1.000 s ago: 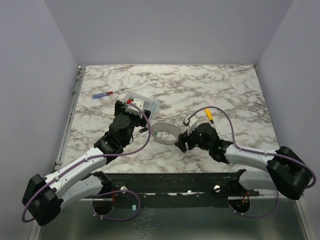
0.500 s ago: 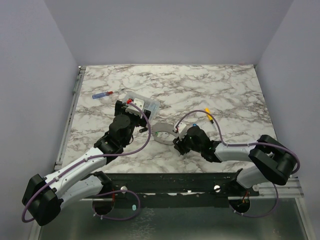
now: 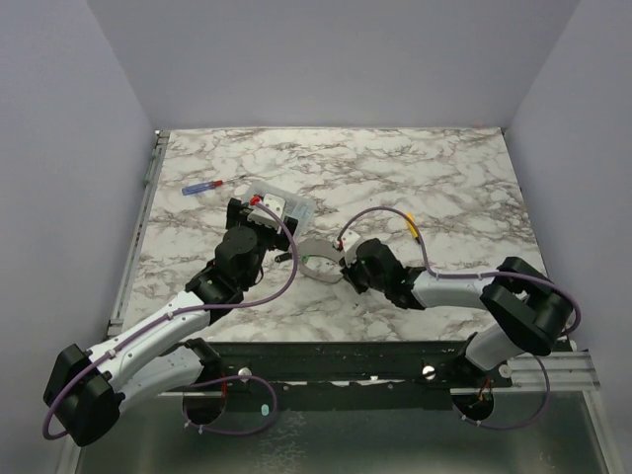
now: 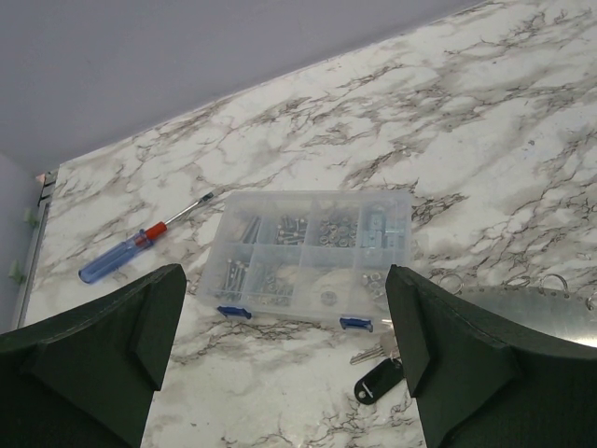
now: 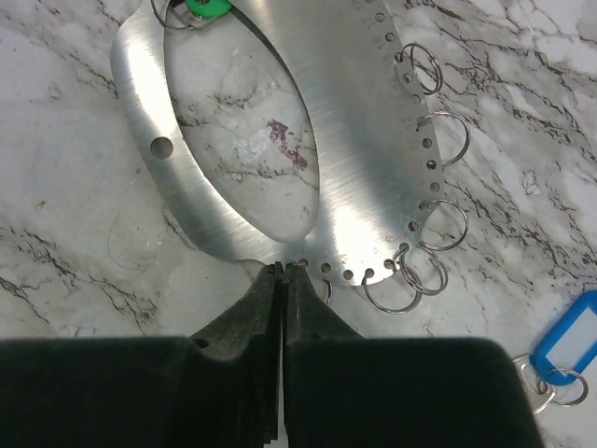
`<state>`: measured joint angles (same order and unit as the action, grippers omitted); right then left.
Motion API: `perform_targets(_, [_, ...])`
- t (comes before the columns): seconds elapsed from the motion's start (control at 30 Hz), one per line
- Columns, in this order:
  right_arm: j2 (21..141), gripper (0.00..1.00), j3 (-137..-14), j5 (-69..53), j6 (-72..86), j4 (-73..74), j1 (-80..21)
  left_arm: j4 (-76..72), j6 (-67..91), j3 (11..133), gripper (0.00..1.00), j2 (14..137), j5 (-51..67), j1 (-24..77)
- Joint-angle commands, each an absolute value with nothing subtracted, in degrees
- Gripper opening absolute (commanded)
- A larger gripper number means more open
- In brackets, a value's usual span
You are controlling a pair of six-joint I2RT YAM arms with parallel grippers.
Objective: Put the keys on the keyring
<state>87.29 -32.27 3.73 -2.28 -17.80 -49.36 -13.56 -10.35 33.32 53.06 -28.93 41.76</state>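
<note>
The keyring is a wide brushed-metal band bent into a loop, with a row of holes and several small split rings along its edge; it lies mid-table. My right gripper is shut, its tips pinched on the band's near rim. A green key tag hangs at the band's far end. A blue tag lies to the right, a yellow-handled tool behind the arm. My left gripper stands open above a silver key with a black tag.
A clear compartment box of screws sits just beyond the left gripper. A red-and-blue-handled screwdriver lies at the back left. The right arm's cable arcs over the table near the yellow-handled tool.
The right arm swung left toward the metal band and its jaws closed at the band's rim. The left arm stayed still and open.
</note>
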Motion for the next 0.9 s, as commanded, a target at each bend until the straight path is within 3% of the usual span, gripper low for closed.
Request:
perform_targets(0.0, [88.53, 0.08, -36.71, -1.19, 5.95, -14.24, -51.22, -12.94, -10.48, 35.07, 0.96, 52.38, -27.91, 42.10])
perform_targets(0.13, [89.88, 0.13, -41.14, -6.15, 16.81, -16.78, -52.73, -12.94, -10.71, 34.98, 0.96, 52.32, -28.12, 42.10])
perform_targets(0.33, [94.79, 0.35, -47.97, -11.43, 20.59, -12.96, -53.17, -12.92, -10.64, 34.98, 0.96, 52.29, -27.99, 42.11])
perform_targets(0.57, [89.91, 0.50, -48.08, -8.31, 5.73, -6.88, -53.17, -12.93, -10.70, 34.98, 0.96, 51.86, -28.12, 42.12])
perform_targets(0.87, [83.50, 0.52, -39.21, -7.20, -12.36, -5.52, -55.17, -12.92, -10.67, 35.02, 0.96, 51.76, -28.15, 42.07])
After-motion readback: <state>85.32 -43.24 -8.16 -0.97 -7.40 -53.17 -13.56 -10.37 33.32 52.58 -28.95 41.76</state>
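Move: The right hand's shut fingertips are at the near right end of the ringed metal keyring plate, whose middle lies about 5 cm to their left, 3 cm ahead and 2 cm lower. The green tag is some 9 cm left and 4 cm ahead of that hand, the black tag about 13 cm left and 5 cm ahead, the blue-tagged keys 8 cm right and 4 cm ahead. From the left hand the plate lies about 10 cm right, 2 cm back and 22 cm below. Leftward and a little up, the right hand sweeps about 10 cm across the keyring plate, rolling and tipping down some 15 degrees each as the fingers start to open. It then swings back right about 3 cm and draws slightly back, staying some 5 cm higher, the tilt easing and the wrist turning counter-clockwise, with the fingers about half open and clear of the plate's rings. ##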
